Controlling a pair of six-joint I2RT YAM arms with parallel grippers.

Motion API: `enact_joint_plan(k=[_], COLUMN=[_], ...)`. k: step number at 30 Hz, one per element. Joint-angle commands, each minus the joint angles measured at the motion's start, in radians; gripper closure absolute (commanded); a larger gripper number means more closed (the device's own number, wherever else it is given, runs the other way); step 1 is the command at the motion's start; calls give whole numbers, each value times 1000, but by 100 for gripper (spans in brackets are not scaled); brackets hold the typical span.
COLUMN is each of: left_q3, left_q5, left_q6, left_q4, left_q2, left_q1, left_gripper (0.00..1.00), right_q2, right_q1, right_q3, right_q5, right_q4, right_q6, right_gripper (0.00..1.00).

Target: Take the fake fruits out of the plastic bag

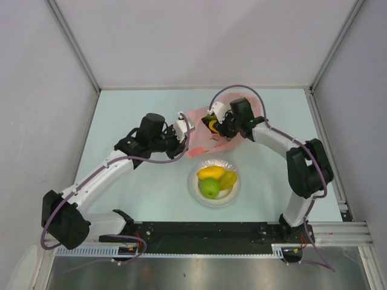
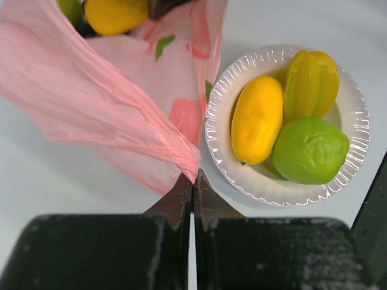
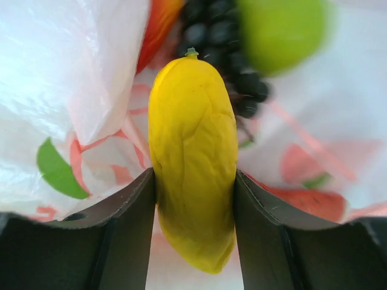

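The pink plastic bag lies behind the white plate. My left gripper is shut on a bunched edge of the bag and holds it up. Inside the bag's mouth, my right gripper is shut on a yellow oblong fruit, with a finger pressed on each side. Deeper in the bag lie a dark grape bunch, a green fruit and a red-orange piece.
On the plate rest an orange-yellow oblong fruit, a ridged yellow fruit and a green apple. Metal frame rails border the pale table on both sides and at the back.
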Motion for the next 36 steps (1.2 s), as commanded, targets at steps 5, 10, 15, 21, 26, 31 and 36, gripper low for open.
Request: enact_joint_plan(k=[5, 10, 15, 21, 26, 31, 36], left_q3=[102, 139, 189, 356, 680, 930, 901], left_q5=[51, 56, 58, -57, -183, -257, -216], left_q6=[-49, -78, -84, -46, 8, 74, 115], left_q4=[47, 64, 58, 89, 132, 194, 174], left_q2=[77, 119, 149, 244, 385, 513, 513], left_q1=[-1, -1, -1, -1, 0, 3, 2], left_gripper=[100, 100, 100, 100, 100, 100, 100], right_q2=[-275, -287, -194, -57, 0, -34, -95], right_q1=[-58, -66, -56, -111, -164, -177, -161], right_q3=[59, 17, -66, 45, 311, 416, 285], right_q5=[-220, -196, 2, 195, 200, 114, 9], right_q4=[-155, -80, 119, 317, 277, 238, 149], right_q6=[50, 178, 132, 84, 110, 152, 129], right_gripper=[62, 64, 66, 77, 76, 77, 80])
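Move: The right hand already has the yellow mango between its fingers, inside the plastic bag, whose middle is about 2 cm ahead, 2 cm to the right and 6 cm below. The grapes lie some 5 cm ahead, 3 cm left; the green fruit about 8 cm ahead, 1 cm left, both 6 cm lower. The plate is roughly 20 cm back, 1 cm left, 8 cm down. From the left hand, holding the rim, the bag's middle is about 13 cm ahead, 15 cm right, 17 cm below. Still gripping the mango, with bag film seemingly caught beside it, the right hand jerks up about 12 cm, sinks most of the way back, then sweeps forward, up and somewhat right. The left keeps its pinch on the rim, creeps forward and right, then swings up some 22 cm and forward alongside. Both tip their fingers upward about 30 degrees, away from the plate; the right also turns clockwise. ##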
